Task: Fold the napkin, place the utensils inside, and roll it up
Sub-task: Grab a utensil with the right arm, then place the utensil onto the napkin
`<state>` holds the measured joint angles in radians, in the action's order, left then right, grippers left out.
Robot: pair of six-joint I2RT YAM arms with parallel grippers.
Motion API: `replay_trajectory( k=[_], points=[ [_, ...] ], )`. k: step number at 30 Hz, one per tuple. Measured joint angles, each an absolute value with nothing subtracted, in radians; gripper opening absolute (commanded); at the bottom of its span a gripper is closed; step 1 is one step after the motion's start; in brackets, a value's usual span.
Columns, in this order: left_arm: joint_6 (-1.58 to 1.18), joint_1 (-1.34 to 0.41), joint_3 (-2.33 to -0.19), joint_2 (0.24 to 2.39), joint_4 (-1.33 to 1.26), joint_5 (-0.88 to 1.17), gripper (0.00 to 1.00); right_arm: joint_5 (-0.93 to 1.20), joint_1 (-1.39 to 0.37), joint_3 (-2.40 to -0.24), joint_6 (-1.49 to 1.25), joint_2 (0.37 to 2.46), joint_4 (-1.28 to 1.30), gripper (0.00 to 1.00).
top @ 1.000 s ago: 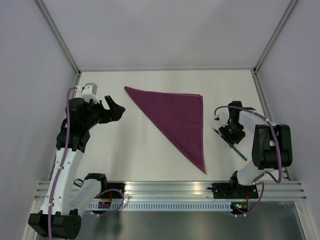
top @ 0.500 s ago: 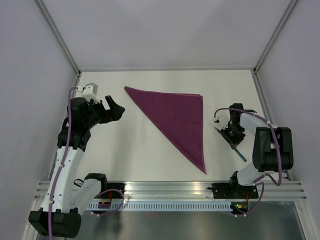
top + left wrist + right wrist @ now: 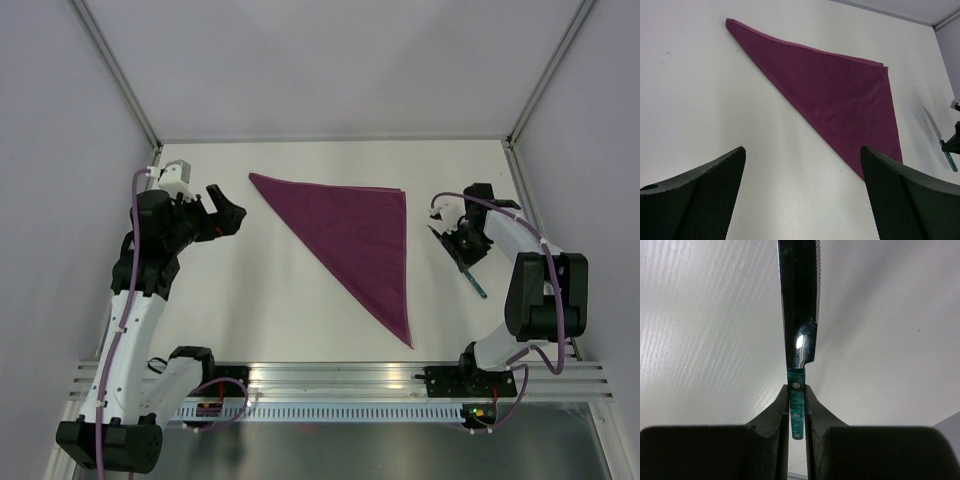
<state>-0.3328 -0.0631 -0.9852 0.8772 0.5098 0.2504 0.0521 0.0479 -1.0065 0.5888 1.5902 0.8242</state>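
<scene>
The napkin (image 3: 355,235) lies folded into a magenta-purple triangle in the middle of the table, also in the left wrist view (image 3: 832,95). A table knife (image 3: 462,262) with a silver blade and green handle is at the right, lifted a little off the table. My right gripper (image 3: 464,245) is shut on the knife's handle (image 3: 797,402), the blade pointing out of the top of the right wrist view. My left gripper (image 3: 230,213) stands wide open to the left of the napkin, nothing between its fingers (image 3: 700,200).
White table with a metal frame along its edges (image 3: 520,190) and white enclosure walls around. An aluminium rail (image 3: 340,380) runs along the near edge by the arm bases.
The right gripper closed on the knife's handle and raised it, moving slightly toward the back. The left arm shifted a little toward the back.
</scene>
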Motion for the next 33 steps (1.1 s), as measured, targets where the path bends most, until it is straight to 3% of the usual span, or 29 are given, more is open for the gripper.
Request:
replay_trajectory(
  k=[9, 24, 33],
  points=[
    [-0.334, -0.063, -1.023, 0.914, 0.516, 0.227, 1.00, 0.104, -0.009, -1.268, 0.522, 1.683, 0.913, 0.00],
    [-0.358, -0.063, -1.105, 0.972, 0.521, 0.214, 1.00, 0.191, -0.506, -1.810, 0.220, 2.032, 0.982, 0.00],
    [-0.364, -0.063, -1.114, 0.994, 0.522, 0.210, 1.00, 0.196, -0.677, -1.949, 0.124, 2.229, 0.987, 0.01]
  ],
)
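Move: The napkin, folded to a triangle, has its middle about 26 cm left and 8 cm ahead of the right hand, some 4 cm lower. Its far right corner lies roughly 19 cm ahead and 14 cm left, its near corner about 20 cm back and 13 cm left. The knife is already in the right fingers, its middle about 2 cm ahead and 1 cm left. From the left hand the napkin's middle is 26 cm right, 6 cm ahead, 27 cm below. Leftward in one arc, about 34 cm, the right hand carries the knife by its handle over the napkin to the diagonal fold: rising and reaching forward first, then sinking some 5 cm and easing back slightly. It turns counter-clockwise and its left side tips up, each about 15 degrees, the fingers keeping their pinch. The empty left hand, still open, creeps slightly forward and up. ##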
